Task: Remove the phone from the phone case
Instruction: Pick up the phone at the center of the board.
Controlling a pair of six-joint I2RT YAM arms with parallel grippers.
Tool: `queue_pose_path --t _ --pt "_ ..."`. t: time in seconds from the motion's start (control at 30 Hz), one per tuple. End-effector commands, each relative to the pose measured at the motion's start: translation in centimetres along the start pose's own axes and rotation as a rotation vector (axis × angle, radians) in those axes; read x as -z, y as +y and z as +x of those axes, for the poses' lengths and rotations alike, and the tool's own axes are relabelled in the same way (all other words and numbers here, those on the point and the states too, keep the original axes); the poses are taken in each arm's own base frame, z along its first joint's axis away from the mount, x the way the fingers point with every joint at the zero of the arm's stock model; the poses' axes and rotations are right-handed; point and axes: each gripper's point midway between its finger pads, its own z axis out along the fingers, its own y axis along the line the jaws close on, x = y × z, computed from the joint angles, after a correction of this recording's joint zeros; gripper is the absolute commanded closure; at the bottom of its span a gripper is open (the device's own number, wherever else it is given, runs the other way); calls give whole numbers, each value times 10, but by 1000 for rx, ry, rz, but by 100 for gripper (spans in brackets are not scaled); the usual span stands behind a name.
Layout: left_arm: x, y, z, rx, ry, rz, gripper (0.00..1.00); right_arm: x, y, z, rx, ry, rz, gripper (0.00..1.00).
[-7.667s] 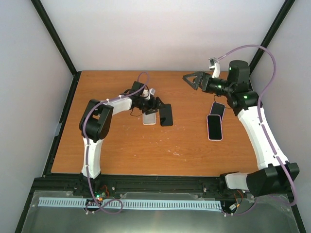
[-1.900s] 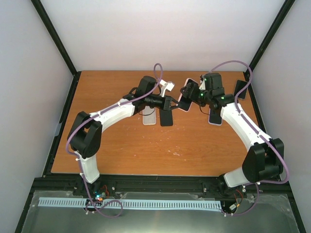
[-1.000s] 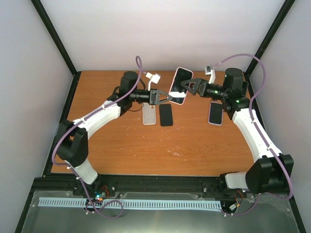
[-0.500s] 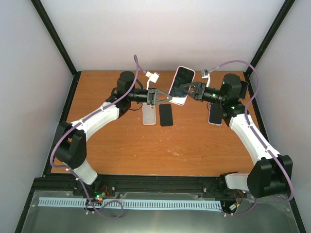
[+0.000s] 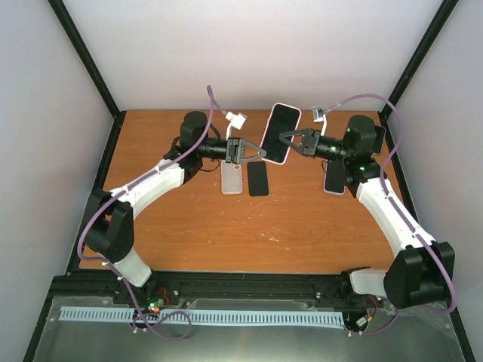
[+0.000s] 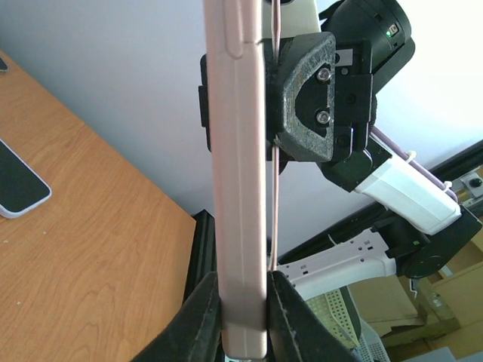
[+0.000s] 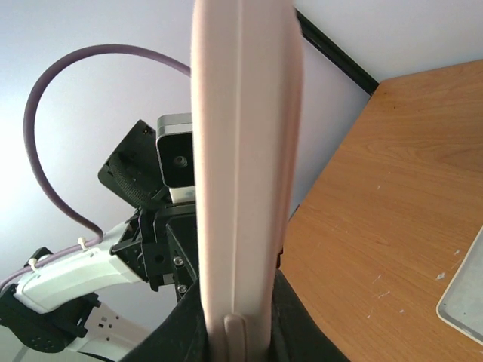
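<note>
The phone (image 5: pixel 280 130), dark screen facing up, sits in its pink phone case (image 5: pixel 269 156) and hangs tilted in the air above the back of the table. My left gripper (image 5: pixel 263 151) is shut on the case's lower left edge. My right gripper (image 5: pixel 284 138) is shut on its right edge, opposite. In the left wrist view the pink case (image 6: pixel 240 166) stands edge-on, pinched low down by my left gripper (image 6: pixel 243 285), with the right gripper's black finger (image 6: pixel 308 98) against its far side. The right wrist view also has the case (image 7: pixel 245 151) edge-on, inside my right gripper (image 7: pixel 240 305).
Below the held phone, a white case or phone (image 5: pixel 232 179) and a black phone (image 5: pixel 259 179) lie side by side on the wooden table (image 5: pixel 226 226). A pink-rimmed phone (image 5: pixel 334 179) lies by the right arm. Black frame rails border the table.
My right gripper was open beside the phone case a second ago and has since shut on its right edge. The left gripper has kept its hold; the phone has barely shifted.
</note>
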Motion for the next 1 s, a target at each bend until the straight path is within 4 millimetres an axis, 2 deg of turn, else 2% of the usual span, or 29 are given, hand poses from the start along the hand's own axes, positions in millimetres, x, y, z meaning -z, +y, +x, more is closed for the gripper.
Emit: queue_pose_path --t 0.0,0.07,0.17,0.5,0.97 --pt "9 -24 -7 -123 -17 19 72 7 19 -11 45 -44 -27 91" --pt "16 -23 -11 -134 -33 1 59 10 22 -15 49 -57 -34 93" --pt "25 -24 -16 -170 -42 -15 52 14 31 -19 65 -64 -59 97" --pt "27 -33 -8 -205 -10 33 52 18 56 -18 133 -48 -156 97" --pt "22 -35 -7 -194 2 52 53 17 50 -11 153 -37 -164 97"
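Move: The phone in its pink case is already pinched by both hands: its middle lies about 6 cm ahead and 4 cm right of the left hand, nearly level, and only about 1 cm ahead and 1 cm left of the right hand. Down on the board, some 32 cm below the left hand, the bare black phone lies about 12 cm ahead and 2 cm left of that hand, with the empty pale case 9 cm left of the phone. Leftward and slightly up, the left hand backs about 3 cm off the near end of the pink case, its fingers first spreading to roughly half open, so its pinch ends, then stays nearly still. The right hand keeps its closed grip on the case's right side, drifts briefly right, then lifts it about 3 cm, easing back a little and tilting slightly. ##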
